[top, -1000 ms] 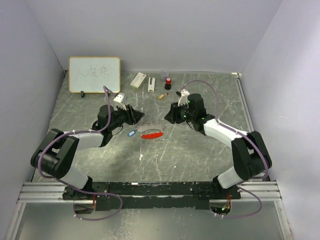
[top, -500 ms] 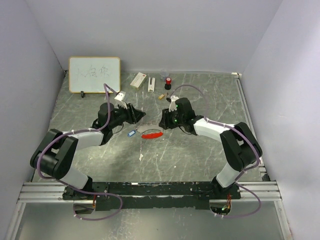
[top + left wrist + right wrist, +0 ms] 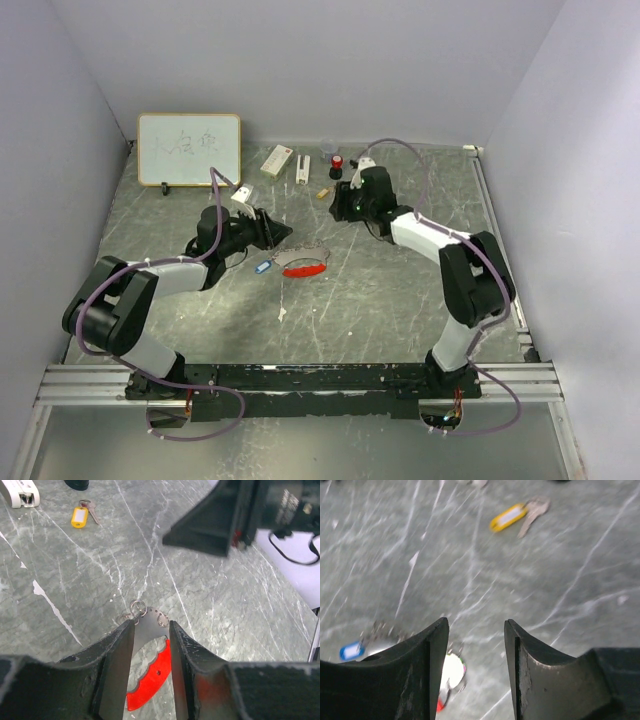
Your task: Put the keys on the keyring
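The keyring lies mid-table: a red tag [image 3: 305, 269] [image 3: 150, 680] and a thin chain loop [image 3: 312, 249]. A flat silvery plate [image 3: 150, 632] with small rings lies on the table below my left gripper [image 3: 283, 236] [image 3: 152, 622], which is part open and empty. The blue key [image 3: 263, 267] [image 3: 351, 651] rests just left of the red tag. Farther back lies the tan-gold key [image 3: 323, 193] [image 3: 80, 516] [image 3: 509, 516]. Just right of that key and above the table, my right gripper [image 3: 339, 211] [image 3: 476, 622] stands open and empty.
A whiteboard [image 3: 189, 148] leans at the back left. Along the back stand a white box with a red mark [image 3: 277, 160], a white block [image 3: 302, 170] and a small red-and-black cylinder [image 3: 337, 165]. Grey walls close in three sides.
My right gripper swung in beside the chain, then pulled back toward the tan-gold key and opened wider. The left gripper has stayed in place above the table.
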You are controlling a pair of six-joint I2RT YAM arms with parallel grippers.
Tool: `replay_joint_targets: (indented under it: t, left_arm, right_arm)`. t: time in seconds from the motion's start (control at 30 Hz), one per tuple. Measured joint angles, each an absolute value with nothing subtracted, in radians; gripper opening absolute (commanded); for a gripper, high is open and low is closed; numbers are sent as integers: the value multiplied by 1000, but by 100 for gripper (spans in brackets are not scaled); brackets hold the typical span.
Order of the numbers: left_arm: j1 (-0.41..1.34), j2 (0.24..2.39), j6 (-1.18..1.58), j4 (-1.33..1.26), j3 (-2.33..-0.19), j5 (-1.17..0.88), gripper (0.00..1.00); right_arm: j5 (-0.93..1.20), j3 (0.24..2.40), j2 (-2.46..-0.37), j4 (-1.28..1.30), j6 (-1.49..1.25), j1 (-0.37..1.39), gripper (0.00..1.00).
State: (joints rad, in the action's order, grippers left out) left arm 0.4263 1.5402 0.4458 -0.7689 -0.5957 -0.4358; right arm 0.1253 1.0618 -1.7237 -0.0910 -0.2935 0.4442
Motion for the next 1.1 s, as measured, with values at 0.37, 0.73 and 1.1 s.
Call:
replay_joint_targets:
  t: [0.37, 0.73, 1.1]
  left_arm:
    - [426, 1535, 446, -757, -599, -456, 43]
    - [458, 1596, 404, -701, -686, -481, 43]
    - [477, 1646, 401, -676, -694, -474, 43]
  right_arm:
    - [166, 1353, -2061, -113, -305, 350, 43]
    - [213, 1068, -1834, -132, -306, 381, 44]
    - [81, 956, -1738, -101, -254, 596, 44]
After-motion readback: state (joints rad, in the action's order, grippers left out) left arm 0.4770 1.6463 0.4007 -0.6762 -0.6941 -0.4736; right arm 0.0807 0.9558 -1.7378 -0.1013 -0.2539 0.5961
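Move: The keyring (metal plate with rings and red handle) lies some 6 cm back and 8 cm to the left of the right hand, about 10 cm below it. The yellow-tagged key is about 11 cm ahead of that hand and 3 cm to its left, also on the table. From the left hand, the keyring is about 1 cm ahead, 3 cm to the right and 13 cm down, with the blue tag roughly level fore and aft, 6 cm to that hand's left. Forward and down first, the right hand reaches about 9 cm towards the yellow-tagged key, then swings back nearly 15 cm and off to the left, ending low over the keyring's right end, fingers still about half open. Meanwhile the left hand, late on, shifts a few centimetres right and down towards the keyring, its fingers open too. ##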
